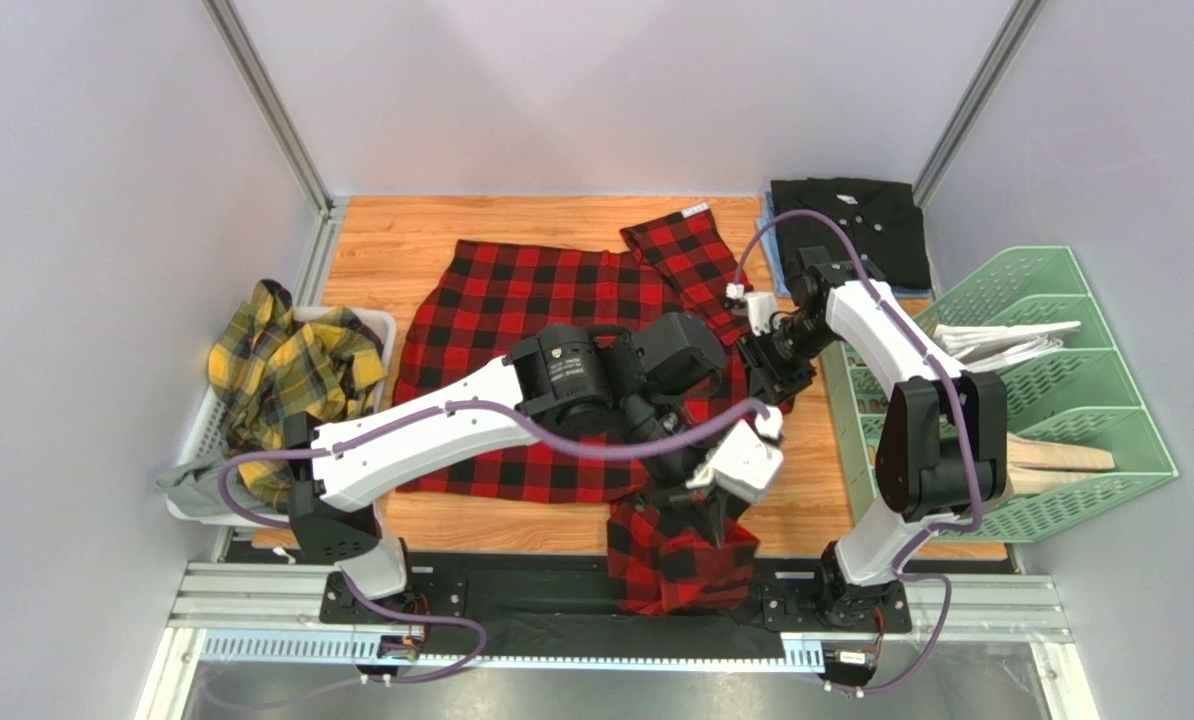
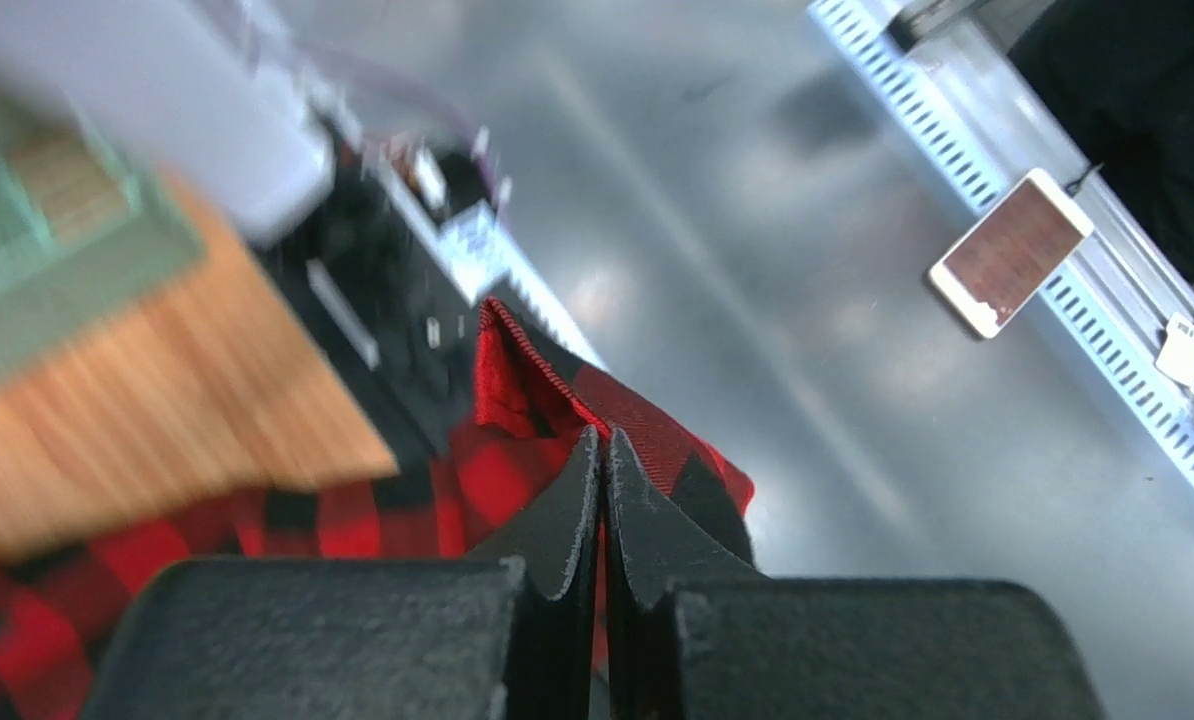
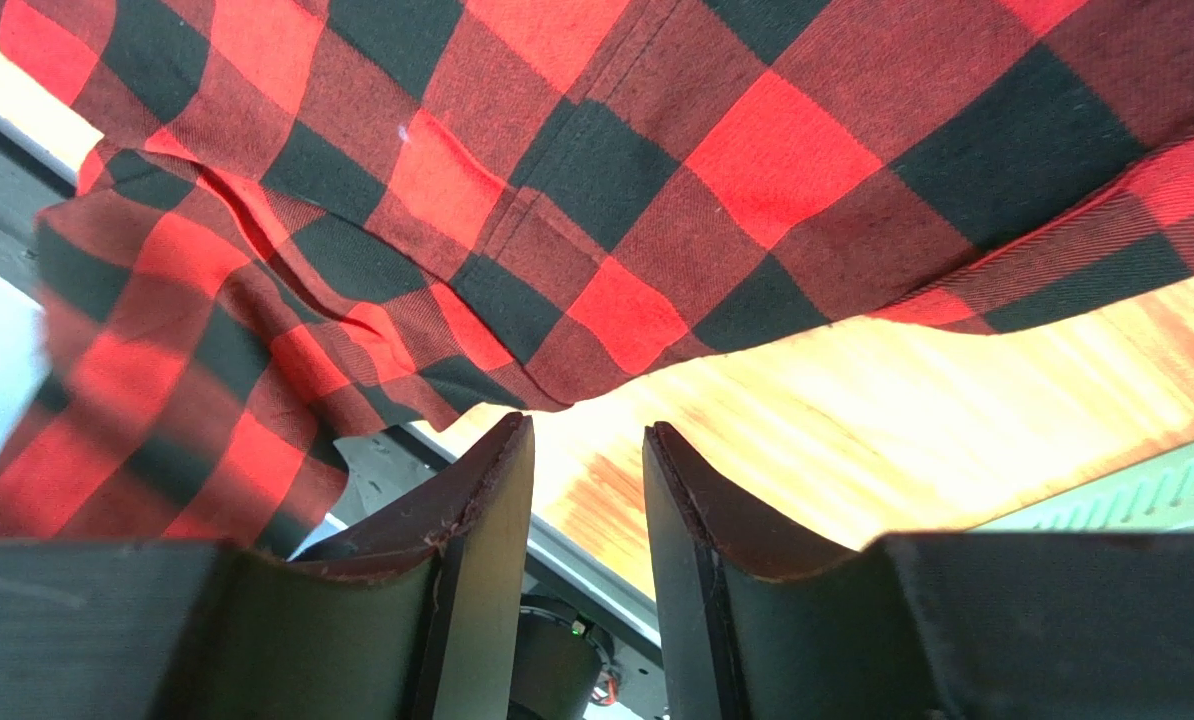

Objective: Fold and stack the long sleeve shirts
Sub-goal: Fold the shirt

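The red-and-black check shirt [image 1: 521,323] lies spread on the wooden table [image 1: 385,240], with one part hanging over the near edge [image 1: 678,563]. My left gripper [image 1: 696,507] reaches across to that hanging part. In the left wrist view its jaws [image 2: 603,446] are shut, with red check cloth [image 2: 536,393] pinched between them. My right gripper [image 1: 764,375] hovers at the shirt's right edge. Its fingers [image 3: 588,438] stand open and hold nothing, just below the check cloth [image 3: 558,195]. A yellow-and-dark plaid shirt [image 1: 295,368] is bunched at the left. A black shirt [image 1: 851,225] lies folded at the back right.
The plaid shirt sits in a white basket [image 1: 378,323] at the table's left edge. A green rack [image 1: 1077,383] holding papers and wooden pieces stands at the right. Grey walls close in the table on three sides. A phone-like device [image 2: 1009,252] lies on the metal frame below.
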Robot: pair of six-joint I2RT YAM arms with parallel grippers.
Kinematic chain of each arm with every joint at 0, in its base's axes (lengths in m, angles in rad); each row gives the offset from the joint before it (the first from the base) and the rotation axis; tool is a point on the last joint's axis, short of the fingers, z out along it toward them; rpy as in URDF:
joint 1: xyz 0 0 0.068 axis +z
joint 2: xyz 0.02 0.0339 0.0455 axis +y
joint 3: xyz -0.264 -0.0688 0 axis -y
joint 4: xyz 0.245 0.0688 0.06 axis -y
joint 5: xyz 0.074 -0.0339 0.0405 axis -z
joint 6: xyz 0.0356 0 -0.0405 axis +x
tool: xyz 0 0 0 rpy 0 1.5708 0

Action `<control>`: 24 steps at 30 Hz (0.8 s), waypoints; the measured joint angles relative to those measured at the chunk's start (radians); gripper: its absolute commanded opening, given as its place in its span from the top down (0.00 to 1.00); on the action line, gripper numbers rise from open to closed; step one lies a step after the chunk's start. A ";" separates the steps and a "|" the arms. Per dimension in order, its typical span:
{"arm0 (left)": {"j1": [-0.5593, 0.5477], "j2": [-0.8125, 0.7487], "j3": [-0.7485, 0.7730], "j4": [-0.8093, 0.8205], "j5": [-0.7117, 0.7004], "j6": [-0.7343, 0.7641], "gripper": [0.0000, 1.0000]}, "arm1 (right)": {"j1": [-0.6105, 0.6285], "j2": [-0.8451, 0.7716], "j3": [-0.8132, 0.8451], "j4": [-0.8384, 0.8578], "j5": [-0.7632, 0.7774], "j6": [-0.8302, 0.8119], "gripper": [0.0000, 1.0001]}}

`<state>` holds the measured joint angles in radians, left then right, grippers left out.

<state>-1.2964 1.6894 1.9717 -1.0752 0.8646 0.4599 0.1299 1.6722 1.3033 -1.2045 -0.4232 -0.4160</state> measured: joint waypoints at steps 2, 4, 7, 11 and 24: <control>0.074 -0.022 -0.126 0.034 -0.021 -0.016 1.00 | 0.000 0.000 -0.006 -0.002 -0.004 0.000 0.61; 0.155 -0.037 -0.248 0.079 -0.056 -0.027 1.00 | 0.000 -0.001 -0.014 -0.002 -0.006 0.000 0.57; 0.250 -0.062 -0.394 0.121 -0.126 -0.024 1.00 | 0.000 -0.018 -0.032 -0.004 -0.016 0.005 0.37; 0.296 -0.137 -0.494 0.133 -0.193 -0.002 1.00 | -0.006 -0.119 -0.060 -0.002 -0.084 0.007 0.14; 0.385 -0.233 -0.499 0.233 -0.177 0.059 1.00 | 0.022 -0.710 -0.312 0.307 -0.387 0.174 0.02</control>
<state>-0.9115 1.4563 1.4727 -0.8425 0.6876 0.5186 0.1520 0.9619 0.9913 -0.8978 -0.8101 -0.2417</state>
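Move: The left hand holds the near sleeve about 30 cm above the table. The shirt body's middle lies some 29 cm ahead, 15 cm left and 31 cm below; the sleeve part draped over the table's near edge is 5 cm ahead, 3 cm left and about 30 cm down. The far sleeve lies 42 cm ahead, straight in line. From the empty right hand, the held sleeve end is about 25 cm back, 11 cm left and 20 cm up. Keeping its pinch on the near sleeve, the left hand sweeps it forward and down, some 12 cm each way and drifting left, towards the shirt body, then creeps on forward while rising about 4 cm, turning nearly 30 degrees counter-clockwise overall. The right hand spreads its part-open fingers wide, rises about 11 cm while moving back and left, and swings its fingers up to point more leftward, towards the held sleeve. ##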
